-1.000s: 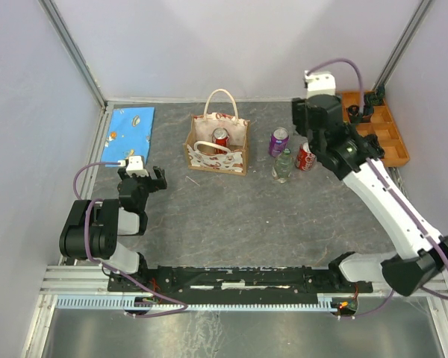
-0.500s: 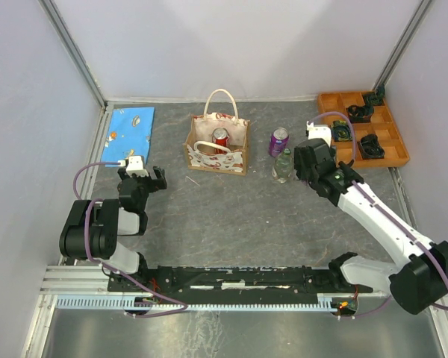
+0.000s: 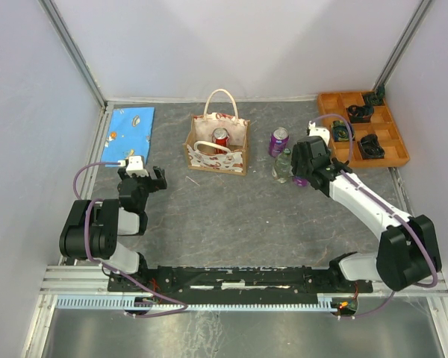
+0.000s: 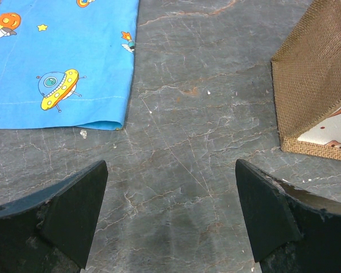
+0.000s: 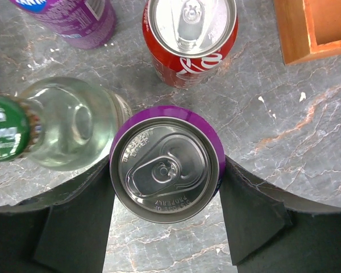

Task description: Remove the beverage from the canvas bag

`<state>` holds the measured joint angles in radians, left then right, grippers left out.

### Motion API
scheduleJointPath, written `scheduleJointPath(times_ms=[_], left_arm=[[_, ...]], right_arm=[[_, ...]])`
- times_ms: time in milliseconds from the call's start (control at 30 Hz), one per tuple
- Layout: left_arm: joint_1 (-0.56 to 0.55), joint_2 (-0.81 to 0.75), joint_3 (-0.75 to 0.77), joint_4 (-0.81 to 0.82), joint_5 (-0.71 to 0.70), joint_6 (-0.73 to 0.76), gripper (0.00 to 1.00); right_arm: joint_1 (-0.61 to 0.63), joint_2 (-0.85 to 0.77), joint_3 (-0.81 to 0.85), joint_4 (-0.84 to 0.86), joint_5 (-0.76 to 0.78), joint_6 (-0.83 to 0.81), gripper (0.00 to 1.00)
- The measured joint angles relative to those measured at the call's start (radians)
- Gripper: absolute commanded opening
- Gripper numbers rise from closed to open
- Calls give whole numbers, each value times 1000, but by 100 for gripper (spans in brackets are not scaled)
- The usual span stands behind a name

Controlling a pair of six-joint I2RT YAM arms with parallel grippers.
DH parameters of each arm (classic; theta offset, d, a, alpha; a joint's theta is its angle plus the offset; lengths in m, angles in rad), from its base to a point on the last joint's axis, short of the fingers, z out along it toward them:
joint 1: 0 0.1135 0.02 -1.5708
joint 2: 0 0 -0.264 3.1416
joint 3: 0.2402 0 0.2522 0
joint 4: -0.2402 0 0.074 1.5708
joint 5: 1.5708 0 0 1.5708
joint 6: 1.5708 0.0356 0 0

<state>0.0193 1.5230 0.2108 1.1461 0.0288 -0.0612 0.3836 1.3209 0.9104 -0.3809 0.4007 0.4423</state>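
The canvas bag [image 3: 217,143] stands at the back middle of the table, with a red can [image 3: 221,138] upright inside it. Its burlap corner shows in the left wrist view [image 4: 315,85]. My right gripper [image 3: 303,176] is shut on a purple can [image 5: 167,162], seen from above with both fingers against its sides. It holds the can beside a clear green-capped bottle [image 5: 62,125], a red can [image 5: 190,40] and another purple can [image 5: 74,17]. My left gripper [image 3: 145,177] is open and empty, low over the table left of the bag [image 4: 170,176].
An orange compartment tray [image 3: 392,138] with dark parts sits at the back right; its corner shows in the right wrist view [image 5: 295,34]. A blue patterned cloth [image 3: 128,136] lies at the back left and also shows in the left wrist view [image 4: 57,62].
My right arm has swung from the back by the tray toward the front and lowered beside the bottle and cans. The left arm has not moved.
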Motion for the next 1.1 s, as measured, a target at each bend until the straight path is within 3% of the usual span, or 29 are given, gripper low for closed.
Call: scheduleJointPath(times_ms=[133,267,433,600,900,1100], left_arm=[[0,0,0,0,0,0,99],[0,0,0,0,0,0,99],[0,0,0,0,0,0,99],[0,0,0,0,0,0,99],[0,0,0,0,0,0,99],[0,0,0,0,0,0,99]], right_arm=[[-11,26,-27,24,-5,18,2],[-13,44,-51,24,-4,33,17],[-15,51,-57,14,0,55,72],[-17,50,-57,8,4,86,98],[-18,-6,-40,-36,38,93,99],[-18,-89,89,-87,69,40,97]])
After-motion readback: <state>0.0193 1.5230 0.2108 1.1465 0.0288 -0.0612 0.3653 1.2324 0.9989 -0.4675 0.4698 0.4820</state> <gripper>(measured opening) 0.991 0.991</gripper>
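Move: The right hand holds a purple can; the clear patch of table it is bound for lies nearly under it, about 1 cm back, 1 cm to the right and 13 below. Of the things already out, the red can stands some 7 cm ahead and 1 right, the green-capped bottle 3 ahead and 6 left, the other purple can 12 ahead and 8 left. From the idle left hand that patch is roughly 54 cm to the right, 3 back and 7 lower. Downward first: the right hand lowers the gripped purple can about 4 cm, easing back about 1 cm, onto the table on the near side of the red can and beside the bottle. There the fingers open wide and let go of the can, then the hand rises some 9 cm clear of its top, the fingertips tilting up about 10 degrees on the way. ##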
